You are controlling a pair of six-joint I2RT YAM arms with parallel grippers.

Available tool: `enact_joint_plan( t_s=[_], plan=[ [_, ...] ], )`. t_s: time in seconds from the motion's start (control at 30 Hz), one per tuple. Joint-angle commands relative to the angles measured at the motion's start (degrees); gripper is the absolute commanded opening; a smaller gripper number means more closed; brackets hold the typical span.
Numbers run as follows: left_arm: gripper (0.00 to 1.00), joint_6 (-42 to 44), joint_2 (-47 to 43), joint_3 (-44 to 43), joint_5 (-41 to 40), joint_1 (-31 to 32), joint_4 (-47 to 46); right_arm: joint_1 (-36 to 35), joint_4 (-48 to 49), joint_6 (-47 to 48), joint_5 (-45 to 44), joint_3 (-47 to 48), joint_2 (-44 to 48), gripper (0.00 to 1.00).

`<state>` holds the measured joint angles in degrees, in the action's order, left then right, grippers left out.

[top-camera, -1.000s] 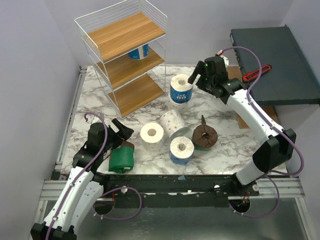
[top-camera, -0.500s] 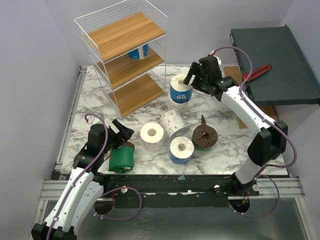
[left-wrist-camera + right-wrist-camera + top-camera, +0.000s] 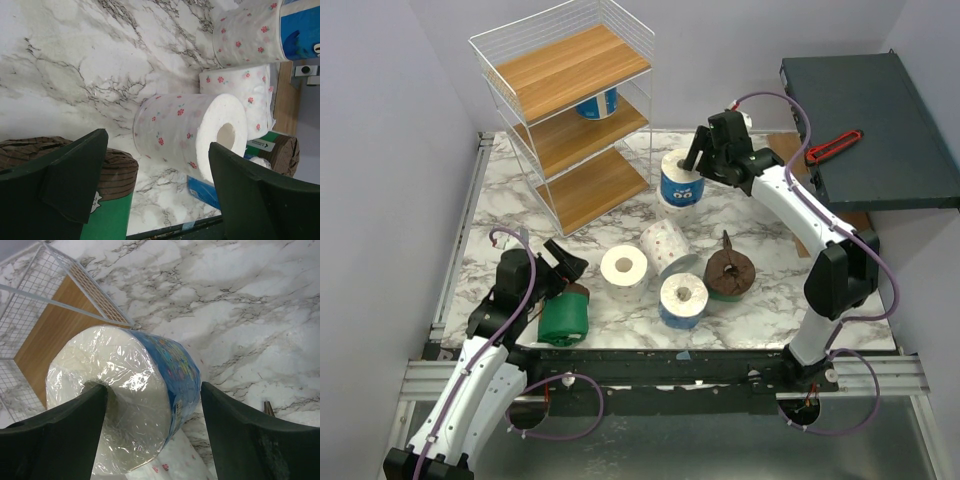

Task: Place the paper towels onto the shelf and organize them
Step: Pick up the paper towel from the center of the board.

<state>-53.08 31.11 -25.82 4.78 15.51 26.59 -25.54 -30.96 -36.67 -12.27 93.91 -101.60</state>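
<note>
The shelf [image 3: 570,110], a white wire rack with wooden boards, stands at the back left with one blue roll [image 3: 597,104] on its middle tier. An upright blue-wrapped paper towel roll [image 3: 681,180] [image 3: 150,400] stands in front of it. My right gripper [image 3: 696,160] [image 3: 152,387] is open around its wall, one finger in the core, the other outside with a small gap. My left gripper [image 3: 568,262] [image 3: 157,142] is open and empty beside a green-wrapped roll [image 3: 563,318] [image 3: 105,220], facing an upright floral roll [image 3: 624,270] [image 3: 190,135].
A second floral roll [image 3: 664,240], a blue roll [image 3: 683,300] and a brown-ended green roll [image 3: 729,272] crowd the table's middle. A dark flat box [image 3: 870,120] with a red-handled tool [image 3: 833,146] sits at the right. The shelf's lowest board [image 3: 45,340] lies close to the right gripper.
The right gripper has moved left and down onto the upright blue roll, one finger entering its core, and its jaws have narrowed a little. The left arm has not moved.
</note>
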Motion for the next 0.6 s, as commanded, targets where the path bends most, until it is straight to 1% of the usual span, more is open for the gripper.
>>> enact_joint_plan(
  t_s=[0.0, 0.07, 0.2, 0.3, 0.4, 0.57],
  plan=[
    [0.91, -0.27, -0.07, 1.09, 0.8, 0.05, 0.48, -0.17, -0.38, 1.34, 0.79, -0.58, -0.31, 0.74],
    [0.91, -0.34, 0.17, 0.96, 0.94, 0.05, 0.37, -0.15, -0.41, 1.5, 1.14, -1.32, -0.27, 0.71],
    [0.91, -0.55, 0.25, 1.26, 1.03, 0.05, -0.02, -0.12, -0.5, 1.77, 1.94, -2.41, -0.57, 0.67],
    [0.91, -0.88, 0.26, 1.74, 1.24, 0.05, -0.39, -0.17, -0.79, 1.45, 2.08, -2.8, -0.26, 0.61],
    [0.91, -0.93, 0.19, 1.67, 1.38, 0.05, -0.38, -0.18, -0.26, 0.97, 2.33, -3.33, 1.57, 0.54],
    [0.91, -0.53, -0.04, 1.04, 1.47, 0.05, -0.75, -0.15, 0.91, -0.15, 4.87, -4.87, 6.1, 0.5]
  ],
)
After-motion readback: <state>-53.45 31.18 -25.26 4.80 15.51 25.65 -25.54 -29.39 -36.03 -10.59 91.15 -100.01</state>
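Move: The right hand's open fingers straddle the near-right wall of the upper blue roll, whose middle is about 4 cm to the left, 1 cm ahead and 4 cm below. A floral roll stands under it, 15 cm below the hand; the lying floral roll is some 10 cm back and 2 cm left, 17 cm below. The bottom shelf board lies 24 cm left, 5 cm ahead and equally low. From the left hand the blue roll is about 22 cm ahead, 29 cm right, 4 cm higher. Staying within about 1 cm, the right hand closes its fingers, pinching the blue roll's wall between core and outside. ##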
